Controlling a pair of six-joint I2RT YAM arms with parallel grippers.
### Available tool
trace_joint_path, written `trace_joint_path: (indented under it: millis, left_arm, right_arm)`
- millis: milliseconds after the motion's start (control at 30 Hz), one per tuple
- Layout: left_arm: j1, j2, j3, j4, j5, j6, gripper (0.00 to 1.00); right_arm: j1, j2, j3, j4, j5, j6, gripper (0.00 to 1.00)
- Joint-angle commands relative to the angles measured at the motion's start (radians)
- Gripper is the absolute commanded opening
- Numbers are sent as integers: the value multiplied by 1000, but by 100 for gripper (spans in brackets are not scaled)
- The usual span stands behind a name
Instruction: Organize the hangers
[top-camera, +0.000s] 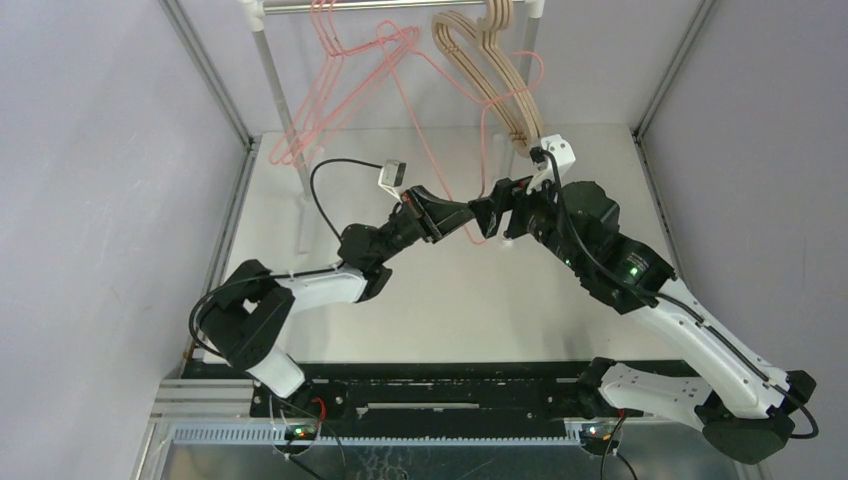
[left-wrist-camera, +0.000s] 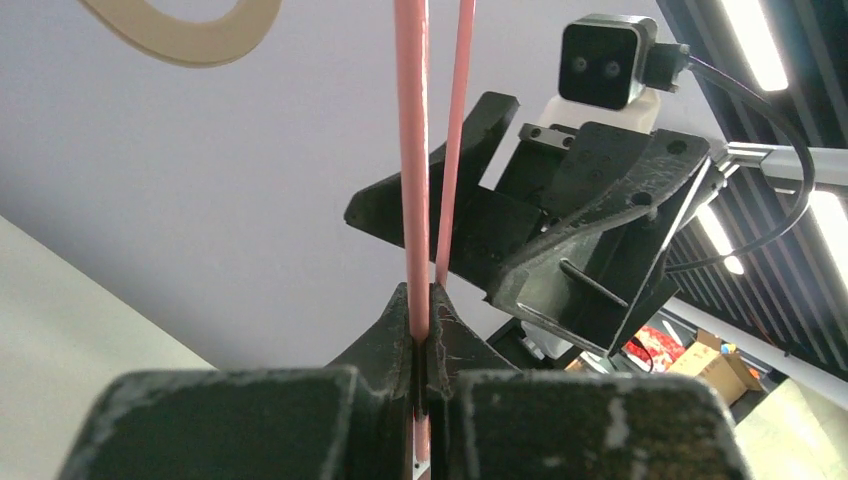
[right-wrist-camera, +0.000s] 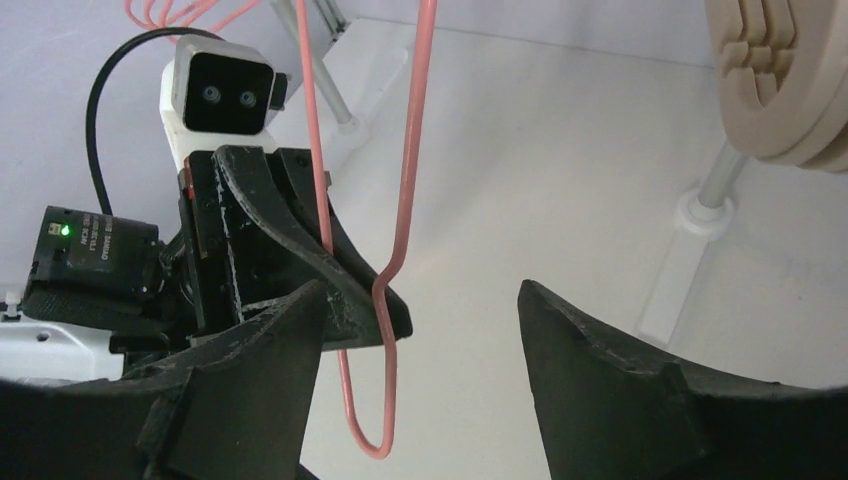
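Observation:
A thin pink wire hanger (top-camera: 485, 160) is held off the rail in front of the beige wooden hangers (top-camera: 495, 85), and its lower corner reaches down between my two grippers. My left gripper (top-camera: 468, 216) is shut on that wire (left-wrist-camera: 412, 200), which runs straight up out of its closed jaws (left-wrist-camera: 422, 305). My right gripper (top-camera: 500, 212) faces it, open. In the right wrist view the hanger's bent corner (right-wrist-camera: 385, 400) dangles between the wide-spread fingers (right-wrist-camera: 422, 300), nearer the left one and touching neither. Several more pink hangers (top-camera: 330, 100) hang at the rail's left end.
The silver rail (top-camera: 400, 6) crosses the top, carried on slanted posts (top-camera: 285, 110) with white feet (right-wrist-camera: 700, 212) standing on the white table (top-camera: 440, 310). Grey walls close in both sides. The two grippers are almost touching, tip to tip.

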Motion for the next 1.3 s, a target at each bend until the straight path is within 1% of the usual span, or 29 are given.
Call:
trace_joint_path:
  millis: [0, 67, 233, 333, 400, 533, 567, 633, 700, 733, 867, 967, 1000, 1067, 1233, 1267]
  left_arm:
    - [-7, -62, -13, 54, 20, 12, 0]
    - [-8, -71, -22, 54, 20, 17, 0]
    - [-10, -87, -29, 54, 21, 19, 0]
    - [-10, -91, -18, 54, 30, 19, 0]
    - [-10, -96, -14, 54, 28, 20, 0]
    - [-6, -88, 1, 55, 30, 16, 0]
    - [-5, -85, 4, 54, 30, 14, 0]
    - [-5, -82, 11, 54, 30, 14, 0]
    - [-4, -76, 17, 54, 35, 12, 0]
    - [-4, -72, 21, 54, 42, 7, 0]
    - [-2, -65, 18, 52, 88, -8, 0]
    - [-2, -75, -25, 52, 120, -3, 2]
    - [-2, -81, -47, 52, 126, -3, 5]
    - [0, -95, -93, 51, 133, 3, 15]
    - [9, -158, -173, 51, 159, 32, 33]
    - [12, -176, -183, 51, 163, 39, 40]
  right_arm:
    - [-24, -1, -5, 150, -68, 12, 76]
    - [-34, 1, -13, 183, -90, 16, 73]
    - [-52, 18, -46, 236, -168, 36, 58]
    - [-54, 41, -46, 246, -207, 45, 54]
    - [-54, 51, -46, 244, -223, 51, 48]
    - [-53, 35, -66, 252, -233, 62, 44]
    - [-53, 26, -79, 261, -233, 62, 36]
    - [-54, 18, -84, 261, -242, 59, 17]
    - [-54, 19, -83, 255, -239, 54, 3]
    - [-54, 21, -82, 252, -229, 53, 0]
    - [-54, 21, -83, 255, -185, 24, 0]
    - [-56, 28, -54, 218, -110, -12, 0]
    - [-56, 41, -34, 194, -86, -26, 0]
    - [-56, 73, 4, 161, -41, -55, 0]
    - [-57, 134, 73, 89, 32, -82, 0]
    - [-58, 142, 77, 82, 46, -84, 0]
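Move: The pink hanger being handed over is still pinched near its lower corner by the left fingers; its free side wire stands about 2 cm right and 1 cm ahead of the left hand. From the open right hand that wire is roughly 4 cm to the left and 1 cm ahead, level with it. The beige hangers hang some 25 cm ahead of the right hand, 3 cm to its right and 10 cm higher; the hung pink hangers are 25 cm ahead, 24 cm left, equally high. The pink hanger's side wire gets pinched by the right hand, which moves about 4 cm left while rolling and turning counter-clockwise some 15 degrees, fingers closing fully, as the left hand keeps hold and eases back a little. Only then do the left fingers open about a third and drop away some 5 cm, while the right hand turns back and carries the hanger forward about 3 cm. ##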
